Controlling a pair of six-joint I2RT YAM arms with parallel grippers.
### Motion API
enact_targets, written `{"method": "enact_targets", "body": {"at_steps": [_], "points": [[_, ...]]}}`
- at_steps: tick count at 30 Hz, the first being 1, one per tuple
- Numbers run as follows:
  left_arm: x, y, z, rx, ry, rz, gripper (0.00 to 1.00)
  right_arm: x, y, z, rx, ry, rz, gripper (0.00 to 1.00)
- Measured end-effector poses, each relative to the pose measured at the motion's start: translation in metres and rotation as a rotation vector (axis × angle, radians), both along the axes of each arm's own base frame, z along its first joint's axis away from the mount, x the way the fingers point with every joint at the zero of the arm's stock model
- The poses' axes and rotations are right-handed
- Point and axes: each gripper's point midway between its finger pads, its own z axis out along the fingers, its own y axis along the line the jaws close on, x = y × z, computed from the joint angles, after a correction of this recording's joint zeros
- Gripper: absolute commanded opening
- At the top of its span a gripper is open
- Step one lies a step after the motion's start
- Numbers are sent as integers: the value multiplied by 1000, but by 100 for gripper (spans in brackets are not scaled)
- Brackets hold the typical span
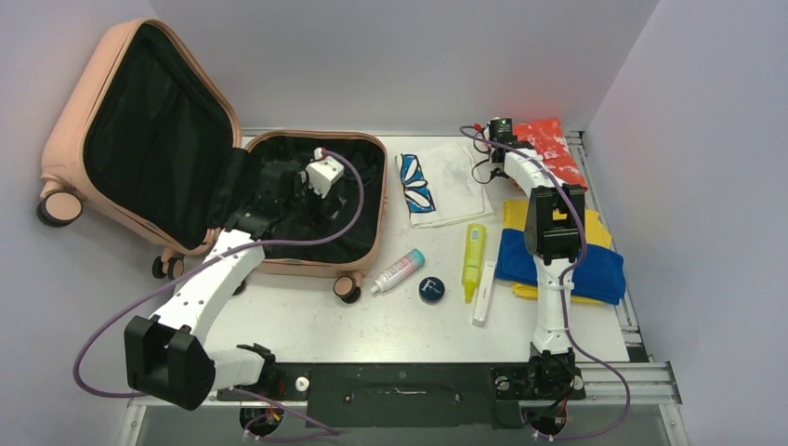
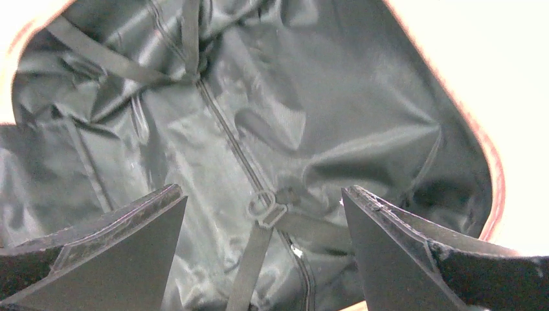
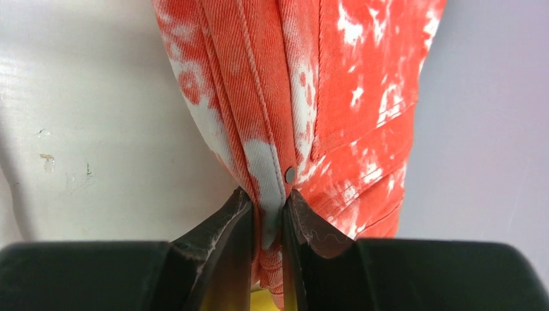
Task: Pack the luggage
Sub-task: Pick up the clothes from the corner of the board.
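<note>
The salmon-pink luggage (image 1: 88, 111) lies open at the left of the table, its lid leaning back and its black lining (image 2: 272, 116) showing. My left gripper (image 1: 321, 177) hangs inside the lower half, open with nothing between its fingers (image 2: 129, 246); a strap buckle (image 2: 265, 208) lies below them. At the far right, my right gripper (image 1: 500, 130) is shut on a fold of the orange-and-white denim garment (image 1: 550, 149), whose edge (image 3: 272, 188) is pinched between the two pads.
On the table lie a white cloth with a blue pattern (image 1: 432, 186), a yellow tube (image 1: 474, 255), a white tube (image 1: 483, 293), a teal-capped bottle (image 1: 398, 270), a dark round tin (image 1: 431, 289), and folded blue and yellow clothes (image 1: 567, 265).
</note>
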Motion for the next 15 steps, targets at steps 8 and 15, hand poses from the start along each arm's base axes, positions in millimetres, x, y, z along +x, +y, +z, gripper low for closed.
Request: {"method": "enact_targets", "body": {"at_steps": [8,15], "points": [[55,-48,69,-126,-78,-17,96,6,0,20,-21,-28,28,5],[95,-102,108,-391,-21,-33,96,9,2,66,-21,-110,69,5]]}}
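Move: The right hand already pinches the left edge of the red clothes, whose middle lies about 6 cm ahead, 8 cm to its right and 3 cm lower. The white clothes are some 18 cm to this hand's left and 3 cm back; the yellow clothes, 13 cm back and 11 cm right. From the open left hand, the red clothes are roughly 28 cm ahead, 58 cm right and 17 cm below; the white clothes, 20 cm ahead and 33 cm right. Keeping its pinch on the edge of the red clothes, the right hand lifts about 7 cm almost straight up, faster towards the end, with the fingertips tipping slightly upward. The empty left hand, still wide open, rises and sweeps forward and right over the suitcase, about 10 cm each way, heading towards the red clothes while its left side rolls down some 20 degrees. ##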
